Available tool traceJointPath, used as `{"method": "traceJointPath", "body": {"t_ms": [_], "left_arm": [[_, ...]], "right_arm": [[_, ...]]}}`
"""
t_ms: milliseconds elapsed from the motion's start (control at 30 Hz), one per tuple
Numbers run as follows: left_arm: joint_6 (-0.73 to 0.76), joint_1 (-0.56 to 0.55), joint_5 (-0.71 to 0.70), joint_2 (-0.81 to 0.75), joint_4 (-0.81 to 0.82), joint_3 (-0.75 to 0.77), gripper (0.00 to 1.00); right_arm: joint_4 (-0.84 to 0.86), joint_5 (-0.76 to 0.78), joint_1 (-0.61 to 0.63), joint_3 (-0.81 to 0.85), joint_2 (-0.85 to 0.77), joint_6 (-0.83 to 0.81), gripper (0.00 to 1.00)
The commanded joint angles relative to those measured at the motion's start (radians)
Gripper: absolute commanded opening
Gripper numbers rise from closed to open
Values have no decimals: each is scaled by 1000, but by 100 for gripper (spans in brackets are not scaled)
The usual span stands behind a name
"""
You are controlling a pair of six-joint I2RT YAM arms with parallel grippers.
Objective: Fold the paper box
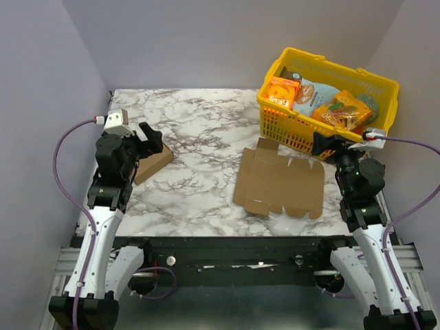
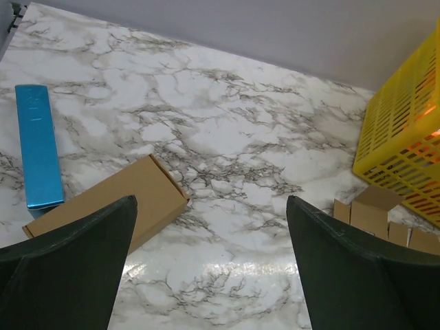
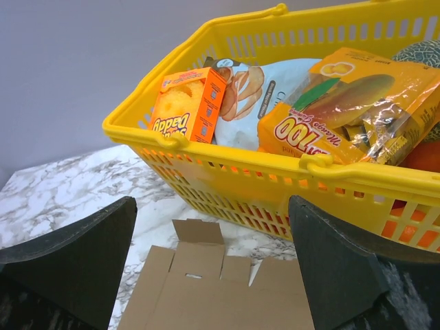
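The paper box (image 1: 278, 182) lies flat on the marble table as a wide brown die-cut sheet with flaps and notches, right of centre. In the right wrist view the paper box (image 3: 220, 292) spreads below and between the fingers, its flaps pointing at the basket. My right gripper (image 1: 327, 144) hovers open over the sheet's far right corner, holding nothing. My left gripper (image 1: 148, 137) stands open at the table's left side, far from the sheet and empty. Only the flap ends of the paper box (image 2: 375, 214) show in the left wrist view.
A yellow basket (image 1: 302, 127) with orange snack boxes and bags stands at the back right, close behind the sheet. Another small brown carton (image 1: 152, 163) lies under my left gripper. A blue oblong box (image 2: 38, 148) lies just left of that carton (image 2: 113, 203).
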Motion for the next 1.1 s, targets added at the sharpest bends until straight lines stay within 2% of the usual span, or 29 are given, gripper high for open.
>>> {"method": "traceJointPath", "body": {"t_ms": [0,200,300,367,433,467,600,767,1000,1067], "left_arm": [[-78,5,40,16,-2,-10,99],[-183,-17,195,84,136,-93,99],[-184,-157,121,156,161,-82,99],[-200,-306,57,239,207,-81,99],[-272,-375,76,314,307,-102,99],[-297,-421,107,400,350,-111,99],[-366,-495,170,624,489,-107,99],[-455,-515,288,845,662,-70,96],[-509,-523,322,976,759,-56,95],[-545,-526,354,1026,808,-53,92]], "right_arm": [[-16,16,-6,25,0,-4,98],[-20,1,-4,33,18,2,98],[-28,-19,-6,36,24,11,98],[-35,-39,-6,41,38,17,98],[-45,-79,-4,56,57,21,98],[-55,-85,-4,61,61,21,98],[-71,-153,-4,76,66,7,98],[-71,-196,-4,58,35,21,98],[-71,-249,-4,31,21,37,98],[-71,-257,-4,36,31,36,98]]}}
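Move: The flat paper box's left side strip, where the left hand is heading, lies some 30 cm to its right, about level fore and aft and roughly 30 cm below. The yellow basket stands beyond it, about 62 cm right and 22 cm ahead; the brown carton sits some 7 cm left and 6 cm ahead of the left hand. From the right hand the strip is about 23 cm left, level fore and aft, and 31 cm below. Towards the flat paper box's left strip the left hand swings about 27 cm right while sinking some 24 cm, sideways first and then more steeply down, slowing near the end. The wrist turns clockwise, rolls right side up and tips the wide-open fingers downward by some 35 degrees; they stop short of the cardboard. The right hand, still open and high, drifts a few centimetres left, turning slightly counter-clockwise. ##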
